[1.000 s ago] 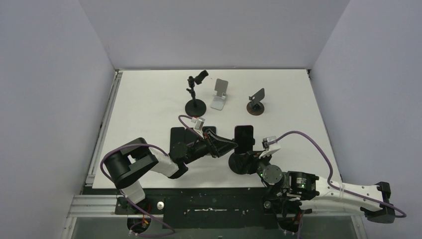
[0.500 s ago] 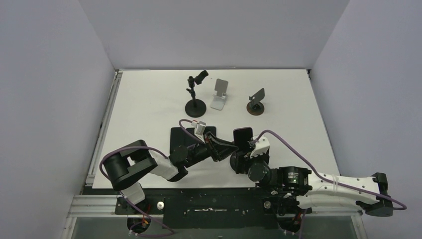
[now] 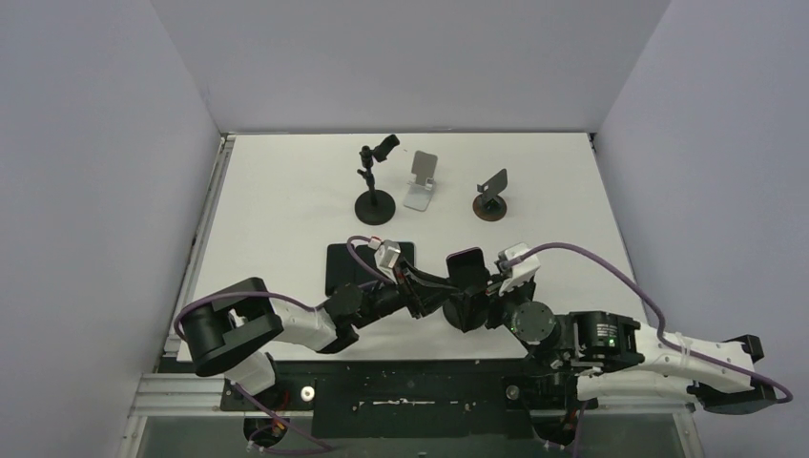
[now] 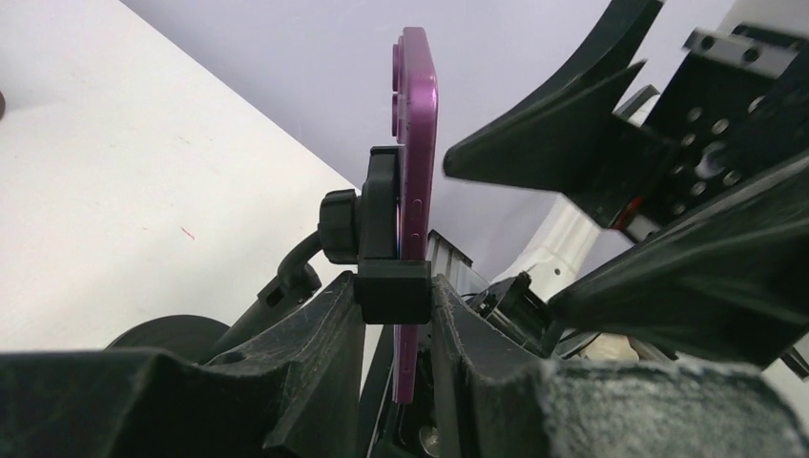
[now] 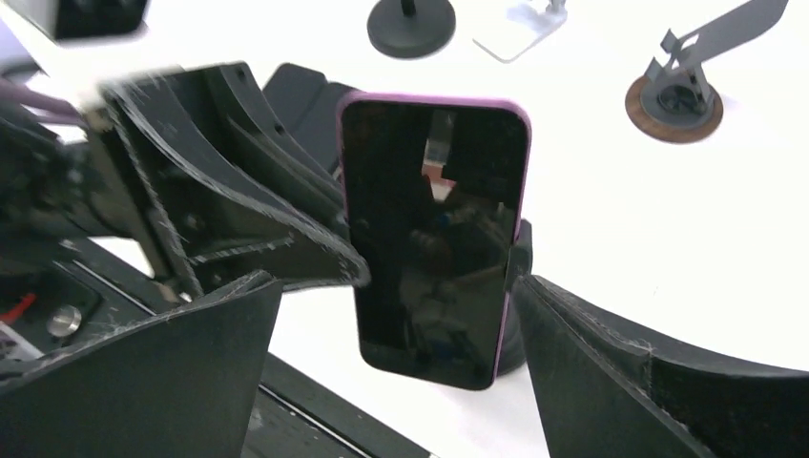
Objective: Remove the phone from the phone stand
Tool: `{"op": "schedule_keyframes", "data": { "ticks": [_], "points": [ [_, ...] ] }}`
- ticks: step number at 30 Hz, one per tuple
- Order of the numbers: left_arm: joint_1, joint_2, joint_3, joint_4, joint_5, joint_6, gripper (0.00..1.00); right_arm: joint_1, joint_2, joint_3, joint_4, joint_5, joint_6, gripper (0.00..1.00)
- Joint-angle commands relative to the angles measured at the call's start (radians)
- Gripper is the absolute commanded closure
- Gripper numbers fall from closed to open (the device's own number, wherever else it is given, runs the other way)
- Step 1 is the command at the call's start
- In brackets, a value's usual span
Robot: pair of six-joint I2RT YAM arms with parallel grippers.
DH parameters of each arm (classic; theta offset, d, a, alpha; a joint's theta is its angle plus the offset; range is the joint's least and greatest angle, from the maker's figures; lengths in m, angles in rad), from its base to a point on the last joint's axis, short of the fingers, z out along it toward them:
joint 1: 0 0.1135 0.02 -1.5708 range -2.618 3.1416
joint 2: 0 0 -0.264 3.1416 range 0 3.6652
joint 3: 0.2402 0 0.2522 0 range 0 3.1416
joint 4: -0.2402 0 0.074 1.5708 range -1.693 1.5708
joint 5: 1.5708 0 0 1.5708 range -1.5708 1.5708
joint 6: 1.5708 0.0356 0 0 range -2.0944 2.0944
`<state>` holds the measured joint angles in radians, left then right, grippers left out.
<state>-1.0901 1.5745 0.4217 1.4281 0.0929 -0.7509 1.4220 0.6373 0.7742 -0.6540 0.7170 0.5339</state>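
Observation:
A purple-cased phone [image 5: 434,229] with a dark screen stands upright in the clamp of a black phone stand [image 4: 382,210] near the table's front edge. My left gripper [image 4: 396,296] is shut on the stand's clamp block, one finger on each side, with the phone's [image 4: 417,143] lower edge hanging between them. My right gripper [image 5: 399,286] is open wide, its fingers apart on either side of the phone's lower half and not touching it. From above, the phone [image 3: 467,265] sits between both wrists, over the stand's round base [image 3: 460,315].
A black gooseneck stand [image 3: 374,181], a silver stand [image 3: 421,179] and a brown-based stand [image 3: 492,196] stand empty at the back. A flat black pad [image 3: 342,262] lies left of the left wrist. The table's front edge is just in front of the phone stand.
My right gripper has opened wide and swung in so its fingers flank the phone. The left gripper has stayed shut on the stand's clamp.

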Motion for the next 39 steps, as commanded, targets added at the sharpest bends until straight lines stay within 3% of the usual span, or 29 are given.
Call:
{"op": "schedule_keyframes", "data": {
  "ticks": [1,7,13,17,23,33,39],
  "points": [
    [-0.011,-0.027,0.038,-0.026,-0.013,0.048,1.00,0.009,-0.005,0.110,-0.063,0.036,0.010,0.03],
    [-0.034,-0.017,0.042,-0.053,-0.023,0.076,1.00,0.010,0.056,0.210,-0.023,0.133,0.076,0.02],
    [-0.046,-0.012,0.034,-0.047,-0.040,0.078,1.00,0.007,0.346,0.418,-0.276,0.205,0.232,0.00],
    [-0.051,-0.008,0.033,-0.037,-0.042,0.077,1.00,-0.026,0.433,0.465,-0.375,0.202,0.323,0.00],
    [-0.057,0.001,0.023,-0.021,-0.042,0.074,1.00,-0.107,0.427,0.429,-0.368,0.122,0.318,0.00],
    [-0.057,-0.001,0.017,-0.020,-0.040,0.079,1.00,-0.121,0.401,0.453,-0.322,0.089,0.217,0.00],
    [-0.057,0.005,0.016,-0.007,-0.023,0.073,1.00,-0.287,0.425,0.418,-0.279,-0.098,0.128,0.00]
  ]
}}
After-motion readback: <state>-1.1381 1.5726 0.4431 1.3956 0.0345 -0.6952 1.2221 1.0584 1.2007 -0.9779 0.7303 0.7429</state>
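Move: The phone, upright in the stand's clamp, has its middle about 4 cm ahead of my right hand, 1 cm left and roughly level. From my left hand, which already grips the clamp's jaw, it lies some 4 cm right, 1 cm ahead and 3 cm up. The stand's base sits nearly under the phone, about 18 cm below my right hand; from that hand, the nearest lying phone is some 14 cm farther out and 18 cm left. With fingers kept wide open, I lift my right hand about 8 cm, swing it left and back again as it sinks some 5 cm, and end forward of where I began, over the phone's upper end. I turn the hand clockwise nearly 20 degrees and tip it down, so the fingers straddle the phone's side edges without closing. My left hand keeps pinching the clamp, easing about 1 cm right. ##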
